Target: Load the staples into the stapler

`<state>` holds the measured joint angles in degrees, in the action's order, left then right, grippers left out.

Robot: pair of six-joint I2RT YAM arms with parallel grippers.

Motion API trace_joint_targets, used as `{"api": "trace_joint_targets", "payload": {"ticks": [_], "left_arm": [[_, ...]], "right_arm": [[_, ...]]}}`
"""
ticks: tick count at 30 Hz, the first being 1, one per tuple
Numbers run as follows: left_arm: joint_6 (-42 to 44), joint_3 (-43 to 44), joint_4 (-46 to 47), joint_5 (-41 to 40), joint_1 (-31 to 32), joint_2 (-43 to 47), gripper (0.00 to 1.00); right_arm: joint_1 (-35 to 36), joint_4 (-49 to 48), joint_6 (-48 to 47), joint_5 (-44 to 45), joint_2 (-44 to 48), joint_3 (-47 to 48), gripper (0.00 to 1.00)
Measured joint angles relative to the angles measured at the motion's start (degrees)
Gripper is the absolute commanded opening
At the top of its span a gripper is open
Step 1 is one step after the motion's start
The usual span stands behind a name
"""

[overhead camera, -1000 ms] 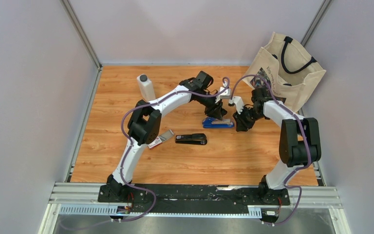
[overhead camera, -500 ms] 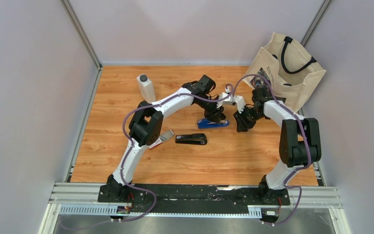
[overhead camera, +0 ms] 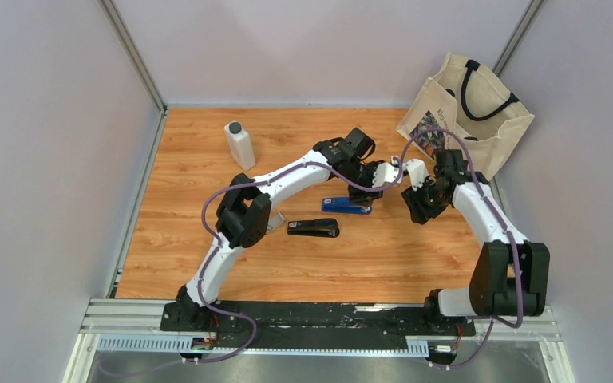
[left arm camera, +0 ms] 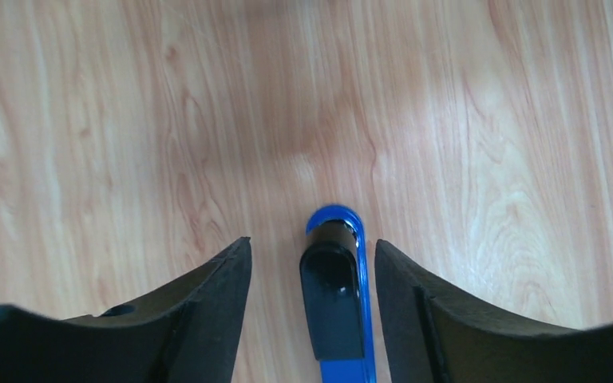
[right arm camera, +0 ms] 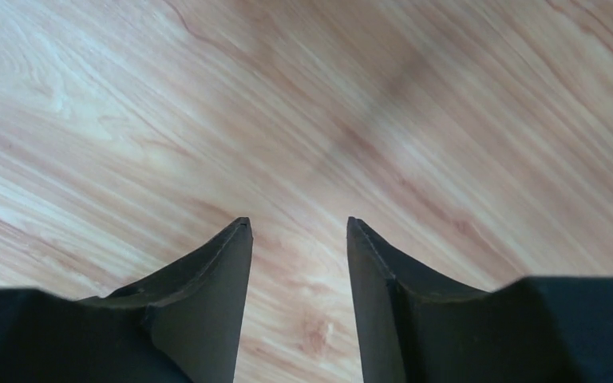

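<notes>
A blue stapler (overhead camera: 347, 206) with a black top lies flat on the wooden table (overhead camera: 183, 263), right of centre. In the left wrist view its black-capped end (left arm camera: 334, 299) sits between the fingers of my left gripper (left arm camera: 313, 243), which is open, with a gap on each side. In the top view my left gripper (overhead camera: 369, 190) hovers over the stapler's right end. My right gripper (overhead camera: 417, 209) is open over bare wood to the right of it, and nothing lies between its fingertips (right arm camera: 299, 223). The staples box (overhead camera: 274, 220) lies partly hidden behind my left elbow.
A black stapler (overhead camera: 314, 227) lies just left of and nearer than the blue one. A white bottle (overhead camera: 239, 144) stands at the back left. A canvas tote bag (overhead camera: 467, 108) leans in the back right corner, close behind my right arm. Walls bound the table on three sides.
Both grippers have opened and let go of the blue stapler, which now lies flat and slightly further left. The left gripper has shifted right, and the right arm has drawn away to the right.
</notes>
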<state>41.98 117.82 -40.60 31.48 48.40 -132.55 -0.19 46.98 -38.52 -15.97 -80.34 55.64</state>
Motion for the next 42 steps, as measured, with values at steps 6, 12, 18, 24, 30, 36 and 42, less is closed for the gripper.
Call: {"api": "trace_joint_targets", "payload": {"ticks": [6,12,18,24,30,36,42], "left_arm": [[0.0,-0.5,-1.1,-5.3,1.6,2.9,0.86],[-4.4,-7.9,-4.5,-7.9,-0.6,12.8,0.87],[-12.6,-24.5,-3.8,-9.8,-12.2,41.8,0.87],[-21.3,-32.7,-3.4,-13.8,-31.2,68.5,0.9],[-24.5,-46.8,-3.5,-18.2,-39.8,92.3,0.96],[-24.5,-47.1,-5.2,-24.5,-40.1,104.2,1.0],[-24.0,-43.3,-5.9,-34.2,-40.2,105.2,1.0]], "right_arm": [[-2.5,1.3,1.5,-0.8,11.3,-0.7,0.71],[-2.5,1.2,5.3,-1.1,23.0,0.8,1.0],[-2.5,1.0,11.7,0.6,31.3,0.9,1.0],[-2.5,-1.4,19.3,3.3,38.9,3.4,1.0],[-2.5,-9.3,26.3,3.0,48.1,4.3,1.0],[-2.5,-11.7,31.9,-0.2,49.2,14.1,1.0],[-2.5,-10.8,33.3,-0.5,48.5,20.4,1.0]]}}
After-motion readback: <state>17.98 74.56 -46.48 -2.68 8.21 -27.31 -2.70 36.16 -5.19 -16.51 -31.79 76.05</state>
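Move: Both hands are empty. The closed blue stapler lies under the left hand, its middle about 6 cm below, 3 cm to the left and 1 cm back. The black stapler is some 9 cm left of the blue one and 6 cm nearer the base; the staple box lies roughly 26 cm left of the hand and 7 cm back. From the right hand the blue stapler is some 19 cm left, 4 cm ahead and 5 cm down. Leftward and up, then also back, the left hand sweeps away from the blue stapler, some 45 cm across and over 30 cm up, its fingers swinging round counter-clockwise from rightward-down to roughly forward. The right hand rises nearly 40 cm, drawing back about 10 cm as its fingers tilt up from the table to point forward. Both grippers open fully, holding nothing. ##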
